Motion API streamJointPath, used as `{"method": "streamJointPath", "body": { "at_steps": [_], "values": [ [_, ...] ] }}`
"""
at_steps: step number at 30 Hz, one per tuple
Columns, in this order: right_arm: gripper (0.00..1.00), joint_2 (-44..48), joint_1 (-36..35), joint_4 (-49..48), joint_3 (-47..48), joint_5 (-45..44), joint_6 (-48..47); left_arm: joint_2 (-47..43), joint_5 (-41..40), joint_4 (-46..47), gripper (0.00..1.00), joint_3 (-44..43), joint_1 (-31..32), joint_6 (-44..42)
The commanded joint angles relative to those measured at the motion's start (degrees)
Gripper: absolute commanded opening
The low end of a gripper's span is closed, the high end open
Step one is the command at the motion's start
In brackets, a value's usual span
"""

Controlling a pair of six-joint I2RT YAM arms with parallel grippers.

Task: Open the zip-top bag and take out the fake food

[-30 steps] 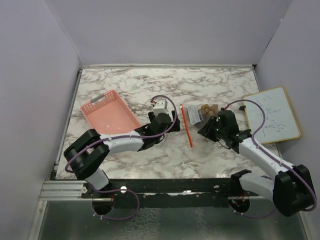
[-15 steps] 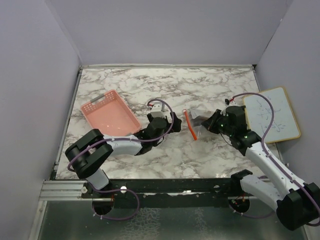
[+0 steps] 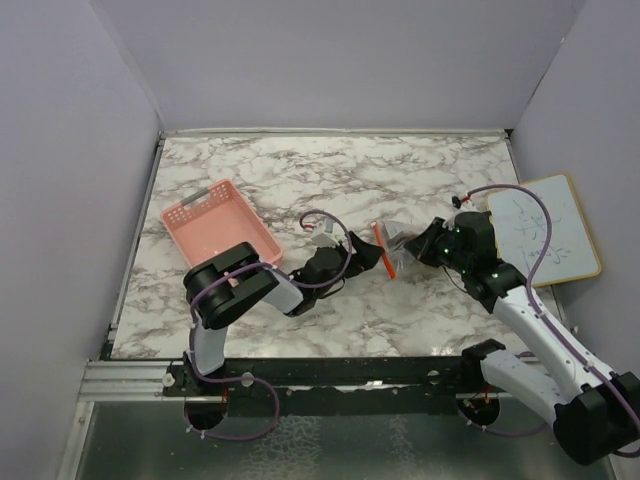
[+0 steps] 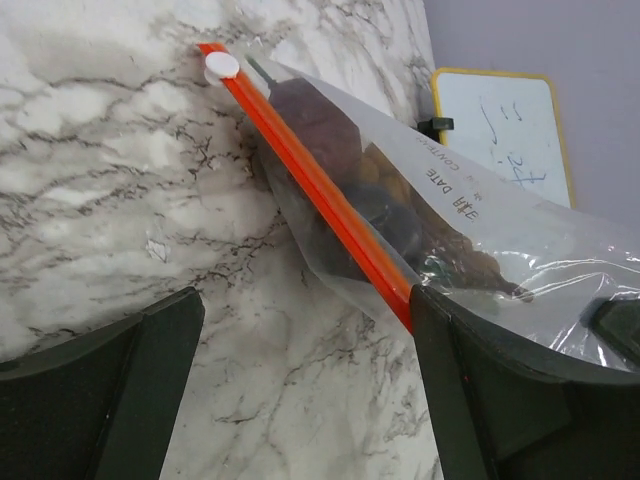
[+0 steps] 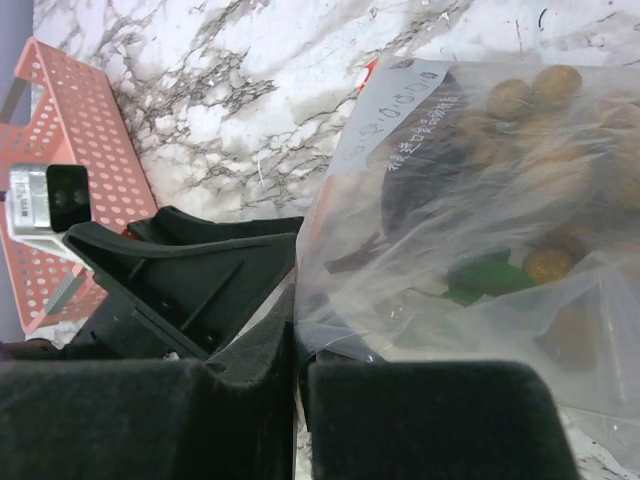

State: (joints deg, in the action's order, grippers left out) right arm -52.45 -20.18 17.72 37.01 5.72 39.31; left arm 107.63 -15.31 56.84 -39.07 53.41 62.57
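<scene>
The zip-top bag lies mid-table, clear and crinkly, and its orange-red zip strip has a white slider at the far end. Inside it is the fake food: golden-brown balls and a dark maroon fruit. My right gripper is shut on a fold of the bag's plastic at its right side. My left gripper is open and low over the table at the strip's middle. Its right finger touches the strip, and bare marble shows between its jaws.
A pink plastic basket sits to the left of the left arm. A small whiteboard lies at the table's right edge, close behind the right arm. Grey walls close in the marble table on three sides.
My right gripper went from half open to shut on the bag and has drawn it up slightly. The left gripper has slid right until it reaches the zip strip, still open.
</scene>
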Motion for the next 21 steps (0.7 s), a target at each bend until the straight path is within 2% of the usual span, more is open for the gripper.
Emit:
{"method": "streamJointPath", "body": {
  "at_steps": [1,5,10,14,21],
  "values": [
    [0.01,2.6,0.1,-2.6,-3.0,1.6,-1.4,3.2,0.6,7.9,0.86,-1.9,1.7,9.5],
    [0.01,4.7,0.1,-3.2,-6.3,1.7,-1.8,4.3,0.3,7.0,0.86,-3.2,2.4,11.7],
    [0.01,6.5,0.1,-3.3,-8.4,1.0,-2.3,8.7,1.5,15.4,0.83,-2.5,2.3,19.5],
    [0.02,6.9,0.1,-2.9,-8.2,0.9,-2.7,11.1,3.1,16.0,0.78,-4.4,2.6,21.2],
    [0.01,7.6,0.1,-2.1,-7.6,0.4,-3.2,12.3,2.4,18.3,0.44,-4.1,2.6,22.2]
  ]
}}
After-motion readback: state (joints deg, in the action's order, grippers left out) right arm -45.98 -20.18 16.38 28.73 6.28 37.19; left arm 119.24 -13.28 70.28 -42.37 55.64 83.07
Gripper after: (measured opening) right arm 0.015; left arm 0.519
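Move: The open left hand has the middle of the bag's orange zip strip about 3 cm to its right, 1 cm ahead and 3 cm below. The strip's white slider is roughly 7 cm ahead, 1 cm right and 5 cm below that hand; the fake food is some 6 cm ahead, 9 cm right and 7 cm below. From the right hand, already pinching the bag, the strip's middle is about 6 cm left, 1 cm back and 9 cm below. Left hand goes 4 cm right, half-closing over the zip strip, as the still-pinching right sinks and draws back. ##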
